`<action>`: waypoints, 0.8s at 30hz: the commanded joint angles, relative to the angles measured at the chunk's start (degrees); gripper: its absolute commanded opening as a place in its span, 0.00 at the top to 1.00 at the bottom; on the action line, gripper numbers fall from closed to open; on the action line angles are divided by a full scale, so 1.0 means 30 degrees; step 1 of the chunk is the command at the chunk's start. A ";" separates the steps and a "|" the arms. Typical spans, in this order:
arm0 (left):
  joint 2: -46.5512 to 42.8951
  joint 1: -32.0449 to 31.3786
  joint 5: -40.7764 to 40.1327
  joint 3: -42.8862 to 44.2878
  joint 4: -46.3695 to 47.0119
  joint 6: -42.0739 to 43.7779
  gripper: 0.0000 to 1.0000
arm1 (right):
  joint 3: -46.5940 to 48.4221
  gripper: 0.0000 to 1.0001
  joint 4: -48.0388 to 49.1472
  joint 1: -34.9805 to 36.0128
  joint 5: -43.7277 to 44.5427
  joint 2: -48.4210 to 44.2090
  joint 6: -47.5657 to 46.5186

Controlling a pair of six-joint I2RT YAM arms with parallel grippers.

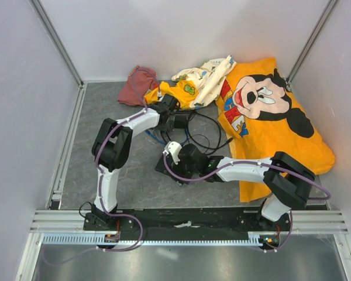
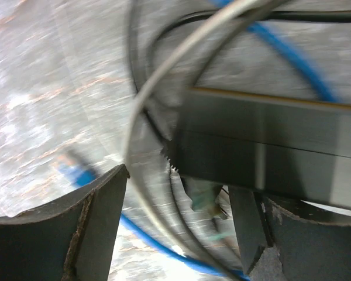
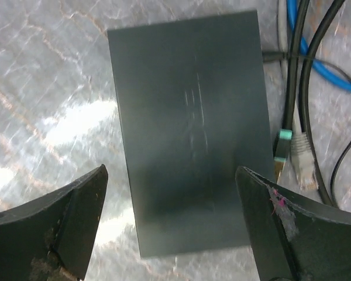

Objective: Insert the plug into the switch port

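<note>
The switch point(image 3: 187, 129), a flat dark grey box, lies on the marbled floor; its ports do not show. My right gripper point(image 3: 171, 172) hangs open just above it, one finger on each side, holding nothing. In the top view it point(image 1: 180, 163) covers most of the switch point(image 1: 164, 165). My left gripper point(image 1: 178, 122) is over the cable tangle behind the switch. Its view is blurred: the left gripper point(image 2: 181, 199) is open, and the blue cable point(image 2: 140, 231) runs under the gap. A small blue end point(image 2: 76, 172), seemingly the plug, lies left of the jaws, untouched.
Black cables point(image 1: 206, 133) loop behind the switch. Beside the switch lie a green-banded connector point(image 3: 284, 146) and a pale grey connector point(image 3: 304, 161). A yellow cartoon-mouse cloth point(image 1: 269, 111) lies along the right side; a patterned cloth point(image 1: 199, 79) and a pink cloth point(image 1: 137, 85) lie at the back. White walls close in three sides.
</note>
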 commanded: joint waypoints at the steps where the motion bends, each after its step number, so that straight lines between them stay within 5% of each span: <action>1: -0.1638 0.2203 -0.1316 -0.2101 -0.1148 -0.1881 0.25 | 0.1816 0.02 -0.1523 0.0959 0.3123 0.1458 -0.0451; 9: -0.5093 0.5600 -0.1523 -0.5445 -0.1970 -0.4370 0.25 | 0.1792 0.02 -0.5512 0.0962 0.7899 0.2340 0.3033; 17: -0.8054 0.7010 -0.1113 -0.6678 -0.1941 -0.5165 0.25 | 0.1441 0.02 -0.7710 -0.1056 0.8493 0.1960 0.7162; 24: -1.1452 0.6836 0.2133 -0.7818 -0.1329 -0.4141 0.18 | 0.0094 0.02 -0.7565 -0.4367 0.8111 -0.0790 0.9127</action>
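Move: The left hand is low among the cables: the black box is about 5 cm to its right and 2 cm ahead, and the blue cable's plug some 6 cm to its left and about 1 cm back. Under the right hand lies the black slab, its middle roughly 2 cm ahead, 2 cm left and 3 cm below; the gray network plug is about 7 cm ahead and 3 cm right of that hand. Sweeping fast to the left and somewhat back, the left hand drags cables with it for about 18 cm, turning counter-clockwise, then lifts some 6 cm with a black cable still against its right finger. The right hand, wide open and low, edges slightly left, then swings right and forward about 10 cm, turning some 40 degrees clockwise and pushing the slab along with its left finger. ##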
